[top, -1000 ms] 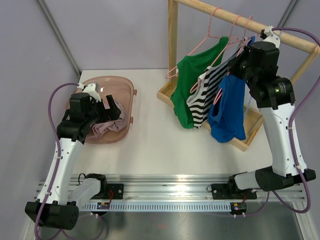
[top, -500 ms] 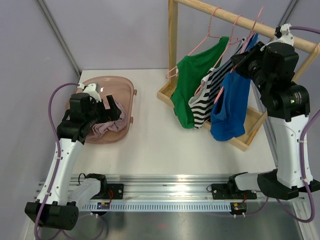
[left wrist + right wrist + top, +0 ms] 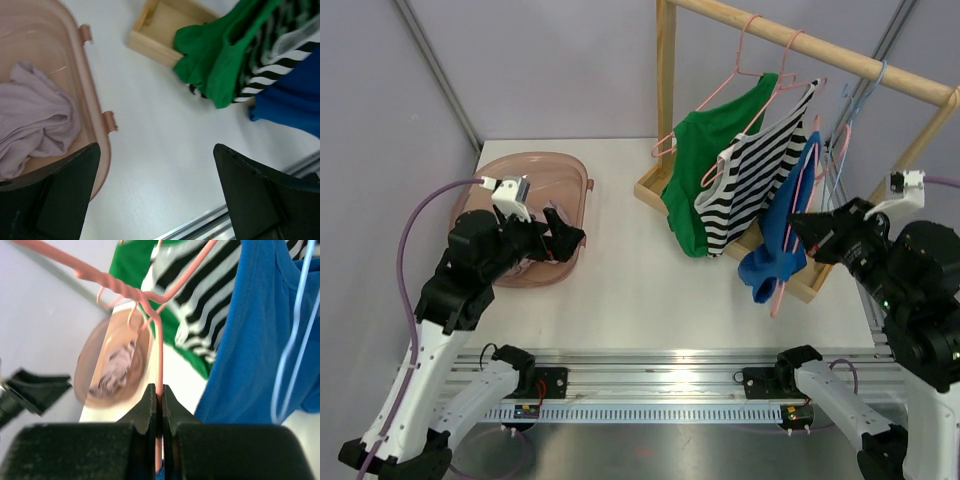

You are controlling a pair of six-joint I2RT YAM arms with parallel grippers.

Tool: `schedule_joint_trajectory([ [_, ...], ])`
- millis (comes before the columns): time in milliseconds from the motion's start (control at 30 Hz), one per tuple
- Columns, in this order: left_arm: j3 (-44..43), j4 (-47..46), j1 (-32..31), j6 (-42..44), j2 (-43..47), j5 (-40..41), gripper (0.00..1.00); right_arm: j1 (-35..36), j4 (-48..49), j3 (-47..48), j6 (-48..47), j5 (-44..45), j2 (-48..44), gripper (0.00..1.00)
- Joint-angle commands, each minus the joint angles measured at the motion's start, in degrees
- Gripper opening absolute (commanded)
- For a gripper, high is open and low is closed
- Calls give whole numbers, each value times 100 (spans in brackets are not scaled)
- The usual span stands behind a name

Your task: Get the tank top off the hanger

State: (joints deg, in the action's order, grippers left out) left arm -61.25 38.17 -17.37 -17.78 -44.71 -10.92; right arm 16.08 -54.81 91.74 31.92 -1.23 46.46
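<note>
The blue tank top (image 3: 782, 225) hangs on a pink wire hanger (image 3: 781, 288), off the wooden rail (image 3: 800, 45) and tilted over the rack's front edge. My right gripper (image 3: 800, 228) is shut on that hanger's wire (image 3: 160, 365), with the blue tank top (image 3: 250, 340) just to its left. My left gripper (image 3: 561, 240) is wide open and empty, above the table beside the pink basket (image 3: 535, 160). In the left wrist view the gripper (image 3: 160, 192) has bare table between its fingers, with the blue top (image 3: 295, 100) far right.
A green top (image 3: 705, 160) and a striped top (image 3: 750, 180) hang on pink hangers on the rail. Empty blue wire hangers (image 3: 850, 120) hang further right. The rack's wooden base (image 3: 655, 190) stands at the back right. The basket holds a lilac garment (image 3: 35, 120).
My right arm has swung down and toward the front, taking the pink hanger with the blue tank top off the rail. My left gripper has moved slightly right.
</note>
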Motion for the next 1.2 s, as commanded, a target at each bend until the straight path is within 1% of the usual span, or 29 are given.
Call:
schedule_joint_trajectory([
  [0, -98, -670, -756, -383, 445, 238, 99, 36, -311, -489, -397, -1148, -461, 0],
  [33, -28, -784, -907, -549, 628, 239, 99, 36, -433, -621, -519, -1421, -723, 0],
  [67, 138, -1064, -1048, -621, 726, 135, 99, 36, -487, -875, -573, -2015, -865, 0],
  [100, 227, -1197, -1180, -708, 822, 134, 99, 36, -583, -991, -608, -2256, -988, 0],
  [133, 315, -1346, -1442, -822, 910, 142, 99, 36, -801, -1070, -626, -2441, -1216, 0],
  [167, 455, -1600, -1567, -850, 1033, 125, 99, 36, -908, -1210, -695, -2826, -1340, 0],
  [233, 588, -1821, -1891, -859, 1113, 221, 99, 36, -1180, -1325, -757, -3197, -1664, 0],
  [267, 640, -2040, -1989, -841, 1122, 317, 99, 36, -1234, -1413, -810, -3660, -1771, 0],
  [367, 834, -2427, -2384, -806, 1061, 607, 99, 36, -1357, -1519, -881, -4531, -2079, 0],
  [433, 983, -2691, -2823, -736, 929, 783, 99, 36, -1244, -1563, -811, -4788, -2263, 0],
  [467, 1001, -2919, -3008, -701, 868, 1063, 99, 36, -1182, -1624, -732, -5033, -2281, 0],
  [500, 993, -3025, -3427, -666, 763, 1265, 99, 36, -1138, -1642, -679, -5140, -2308, 0],
  [533, 940, -3122, -3658, -526, 579, 1415, 99, 36, -1068, -1625, -618, -5237, -2290, 0],
  [567, 914, -3297, -3895, -455, 473, 1765, 99, 36, -1032, -1599, -582, -5377, -2264, 0],
  [600, 879, -3403, -4324, -367, 307, 1925, 99, 36, -989, -1563, -547, -5413, -2255, 0],
  [633, 800, -3491, -4537, -192, 218, 2162, 99, 36, -875, -1502, -451, -5414, -2220, 0],
  [700, 738, -3790, -5028, -42, 95, 2304, 99, 36, -699, -1475, -319, -5457, -2211, 0],
  [800, 659, -4203, -5442, 283, -169, 2366, 99, 45, -417, -1449, -108, -5712, -2141, 0],
  [967, 456, -4352, -5734, 574, -722, 2770, 97, 36, 5, -1440, 244, -6019, -2070, 0],
  [1100, 369, -4555, -5761, 609, -1030, 2648, 96, 36, 146, -1519, 350, -6047, -2062, 0],
  [1167, 307, -4626, -5778, 644, -1136, 2708, 94, 36, 146, -1528, 385, -6046, -2062, 0],
])
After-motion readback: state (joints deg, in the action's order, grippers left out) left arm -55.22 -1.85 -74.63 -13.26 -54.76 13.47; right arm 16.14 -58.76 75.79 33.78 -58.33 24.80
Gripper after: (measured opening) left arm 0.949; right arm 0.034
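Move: The blue tank top, on the pink hanger the right fingers already hold, has its middle some 4 cm ahead, 3 cm left and 8 cm below the right hand. From that hand the striped top hangs about 11 cm ahead and 8 cm left, the green top about 11 cm ahead and 14 cm left, both some 10 cm lower. From the open left hand, the blue tank top is about 43 cm right, level fore-and-aft and 6 cm higher. Right hand swings the hanger back 20 cm, counter-clockwise; open left hand crosses right towards the blue tank top. ##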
